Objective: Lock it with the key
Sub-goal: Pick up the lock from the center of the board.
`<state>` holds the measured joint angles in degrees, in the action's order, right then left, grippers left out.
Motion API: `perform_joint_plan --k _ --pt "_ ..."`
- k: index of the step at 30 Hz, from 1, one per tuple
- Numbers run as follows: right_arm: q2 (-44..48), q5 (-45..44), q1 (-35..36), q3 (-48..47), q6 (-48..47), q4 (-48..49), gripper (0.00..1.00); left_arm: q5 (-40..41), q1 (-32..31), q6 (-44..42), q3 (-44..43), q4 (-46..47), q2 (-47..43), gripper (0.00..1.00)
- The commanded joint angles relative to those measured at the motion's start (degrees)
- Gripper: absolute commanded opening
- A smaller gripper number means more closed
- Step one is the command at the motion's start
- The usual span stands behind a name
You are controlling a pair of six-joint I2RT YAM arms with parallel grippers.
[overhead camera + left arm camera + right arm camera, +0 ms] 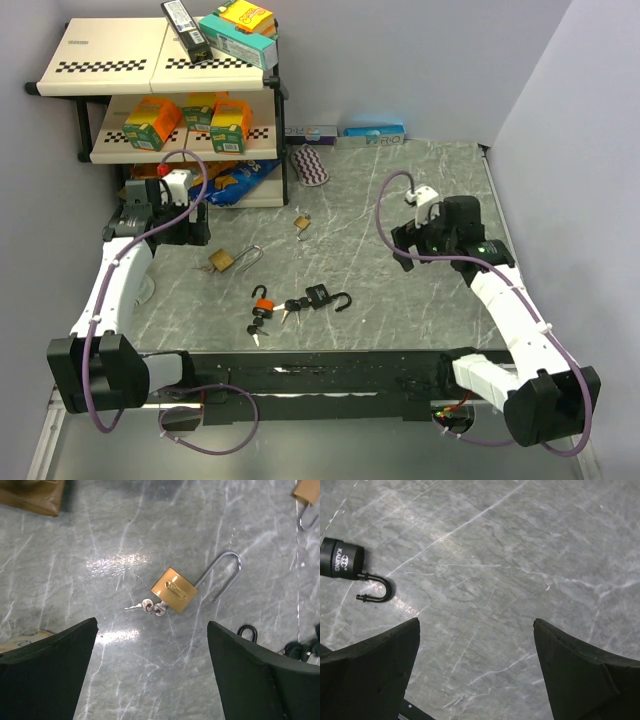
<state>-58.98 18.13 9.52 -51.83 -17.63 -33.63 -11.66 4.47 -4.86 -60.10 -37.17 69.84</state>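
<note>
A brass padlock (174,590) lies flat on the grey marble table with its steel shackle (225,572) swung open. A small silver key (145,606) on a ring rests against its base; whether it sits in the keyhole I cannot tell. From above, this padlock (222,261) is just right of my left gripper (190,233). In the left wrist view, my left gripper (152,625) hangs open above bare table, short of the lock. My right gripper (476,622) is open too, over bare table at the right (403,255), holding nothing.
A black padlock (340,562) with an open shackle, an orange padlock (262,300) and loose keys (290,308) lie near the front middle. A smaller brass padlock (301,223) sits farther back. A shelf (160,70) with boxes stands at the back left.
</note>
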Motion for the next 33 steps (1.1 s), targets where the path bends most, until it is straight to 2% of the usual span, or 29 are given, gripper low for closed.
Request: perform_joint_plan --k 1,5,7,11,14,18,20,25,33 --pt "-1.8 -1.0 4.4 -5.1 -5.7 0.7 1.0 5.1 0.0 6.8 -1.4 2.9 -1.6 0.96" --pt "-6.9 1.2 7.9 -10.1 -8.5 -2.8 1.0 6.2 0.0 9.0 -2.3 1.3 -1.1 0.96" --pt "-8.3 1.6 10.0 -11.1 -9.9 -3.0 1.0 2.6 0.0 8.9 -1.3 1.3 -1.5 0.96" --pt "-11.8 -2.0 19.9 -11.7 -13.0 -0.7 1.0 -0.3 0.0 12.3 0.9 4.0 -3.9 0.96" --pt "-14.8 -2.3 24.7 -12.6 -15.9 0.4 1.0 -2.0 0.0 15.0 1.7 6.4 -6.6 0.96" --pt "-21.9 2.8 31.3 -17.6 -20.8 -5.0 1.0 -10.6 0.0 10.6 2.4 6.3 -7.7 0.96" --pt "-26.3 4.4 32.6 -20.7 -23.3 -7.9 1.0 -14.2 0.0 8.3 2.4 4.7 -7.4 0.96" --pt "-31.8 7.6 35.5 -23.7 -28.4 -9.7 1.0 -15.4 0.0 3.7 2.3 2.8 -8.2 0.96" --pt "-37.6 8.9 37.5 -27.0 -35.3 -14.6 1.0 -18.5 0.0 2.8 1.7 2.5 -8.3 0.96"
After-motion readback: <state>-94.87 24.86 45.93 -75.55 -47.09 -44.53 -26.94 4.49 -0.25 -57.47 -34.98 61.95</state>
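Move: Lying to the right hand's left, about 22 cm off and 5 cm back, is the black lock, some 16 cm below it. The lock's keys lie about 6 cm left of it and 2 cm nearer the base, the orange lock about 13 cm left and 3 cm nearer, and the small brass lock about 4 cm left and 18 cm farther out. From the left hand, the black lock is some 26 cm right, 10 cm back and 16 cm below. Sweeping left across the table to the black lock, the open right hand travels about 21 cm, rising slightly before it sinks some 6 cm and draws back about 5, turning roughly 60 degrees counter-clockwise until its fingers straddle the lock's line from above, still clear of it. The left hand, also open, lifts about 4 cm and drifts right. ##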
